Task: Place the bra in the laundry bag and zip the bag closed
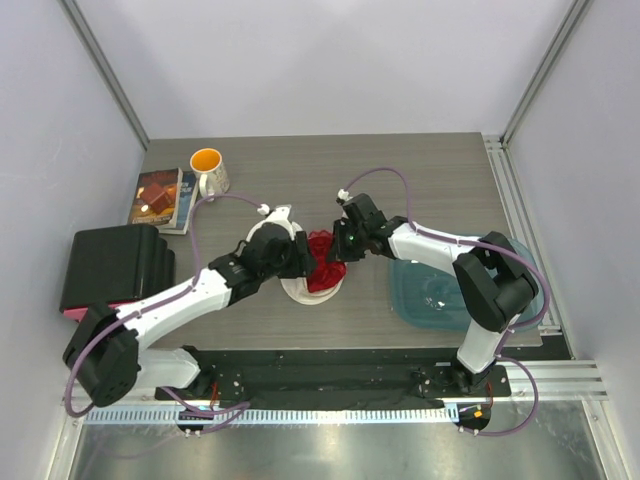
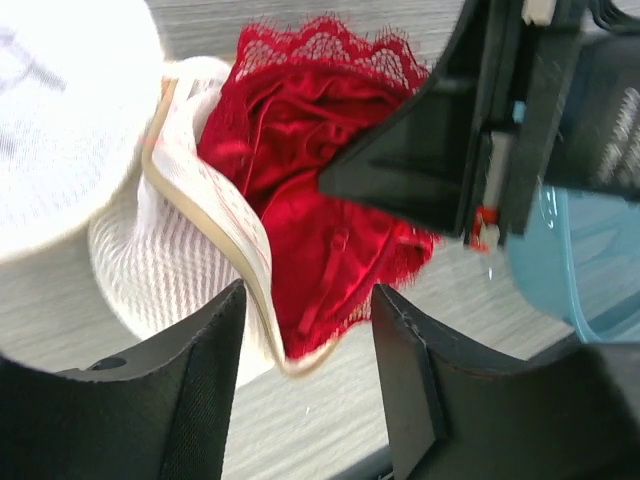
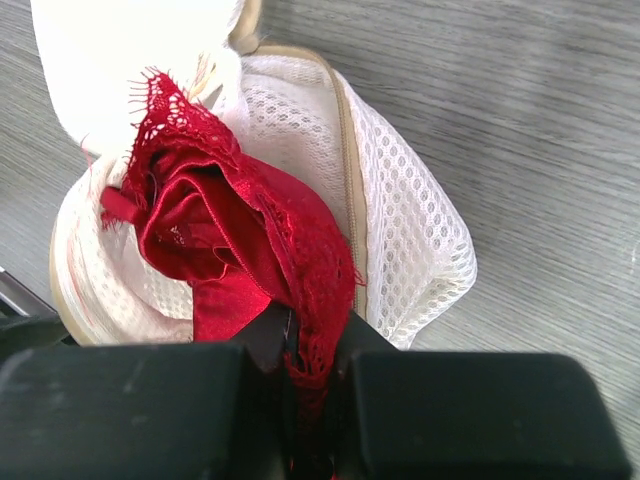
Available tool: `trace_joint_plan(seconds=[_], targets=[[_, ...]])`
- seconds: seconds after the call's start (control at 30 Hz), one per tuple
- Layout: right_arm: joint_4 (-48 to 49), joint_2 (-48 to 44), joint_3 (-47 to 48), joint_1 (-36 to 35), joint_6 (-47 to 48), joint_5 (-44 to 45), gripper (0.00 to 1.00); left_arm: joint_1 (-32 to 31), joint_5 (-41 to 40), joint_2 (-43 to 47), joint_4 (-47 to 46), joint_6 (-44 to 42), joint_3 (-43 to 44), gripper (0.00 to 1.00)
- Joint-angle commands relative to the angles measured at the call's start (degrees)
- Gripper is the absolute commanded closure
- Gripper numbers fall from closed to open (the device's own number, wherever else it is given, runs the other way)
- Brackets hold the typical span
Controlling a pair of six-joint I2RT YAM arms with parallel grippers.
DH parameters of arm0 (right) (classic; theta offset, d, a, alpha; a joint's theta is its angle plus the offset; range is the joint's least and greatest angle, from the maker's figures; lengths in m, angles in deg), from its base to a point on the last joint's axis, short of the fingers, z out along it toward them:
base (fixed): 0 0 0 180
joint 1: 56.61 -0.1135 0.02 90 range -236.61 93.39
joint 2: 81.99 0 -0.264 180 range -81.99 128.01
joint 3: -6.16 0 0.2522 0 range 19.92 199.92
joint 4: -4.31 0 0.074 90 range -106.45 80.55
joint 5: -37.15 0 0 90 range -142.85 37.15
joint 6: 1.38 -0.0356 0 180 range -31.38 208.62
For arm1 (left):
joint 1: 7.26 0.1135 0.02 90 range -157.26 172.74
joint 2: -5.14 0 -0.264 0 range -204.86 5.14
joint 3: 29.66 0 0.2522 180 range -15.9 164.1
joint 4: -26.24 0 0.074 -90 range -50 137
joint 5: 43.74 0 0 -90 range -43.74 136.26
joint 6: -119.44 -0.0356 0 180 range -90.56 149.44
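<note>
The red lace bra (image 1: 322,262) lies bunched in the mouth of the white mesh laundry bag (image 1: 298,291) at the table's middle. In the right wrist view the bra (image 3: 215,230) spills over the bag's (image 3: 410,220) tan zipper rim, and my right gripper (image 3: 310,340) is shut on its lace edge. The left wrist view shows the bra (image 2: 310,180) inside the unzipped bag (image 2: 170,250). My left gripper (image 2: 308,300) stands open there, its fingers on either side of the rim's lowest point without pinching it. The two grippers, left (image 1: 298,258) and right (image 1: 338,262), face each other across the bag.
A white mug with an orange inside (image 1: 208,168) and a book (image 1: 160,197) sit at the back left. A black case (image 1: 112,265) lies at the left edge. A teal container (image 1: 440,290) is under the right arm, near the bag.
</note>
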State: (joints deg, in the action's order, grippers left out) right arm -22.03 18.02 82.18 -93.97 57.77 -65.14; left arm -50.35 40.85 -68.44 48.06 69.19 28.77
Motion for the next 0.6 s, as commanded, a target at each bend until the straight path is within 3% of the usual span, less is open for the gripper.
trace_joint_plan(seconds=[0.0,0.13,0.3,0.57], targets=[[0.1,-1.0,2.3,0.0,-1.3,-0.4,0.89,-0.2,0.3,7.5,0.7,-2.1,-2.0,0.45],[-1.0,-2.3,2.9,-0.3,-0.6,-3.0,0.55,-0.2,1.5,11.4,-0.1,-0.6,-2.2,0.51],[-4.1,-5.7,3.2,-0.2,0.0,0.1,0.39,-0.2,5.1,10.7,-1.2,1.5,-0.7,0.45],[-9.1,-16.0,0.0,0.6,-0.7,9.7,0.21,-1.8,10.2,3.6,-3.0,0.9,2.0,0.43]])
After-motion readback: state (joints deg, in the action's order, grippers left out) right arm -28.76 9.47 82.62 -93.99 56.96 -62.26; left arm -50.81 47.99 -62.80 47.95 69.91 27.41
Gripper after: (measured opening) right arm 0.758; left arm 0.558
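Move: The bra hangs pinched in my right fingers, its middle about 3 cm back, 3 cm left and 4 cm below; the laundry bag it goes into is centred some 3 cm back, 6 cm left and 5 cm below, and the blue tub 31 cm right and 8 cm back. From my open left hand the bra is about 1 cm ahead, 4 cm right and 8 cm down, the bag nearly straight below by 9 cm, and the bag's round lid 6 cm ahead, 7 cm left. I open my right fingers wide to let go of the bra over the laundry bag's mouth, easing back barely a centimetre, then lift straight off it about 4 cm, drifting slightly right. My left hand, kept open, rises about 5 cm above the bag while drawing back, then sinks about 2 cm and swings right across the bag's near part. ##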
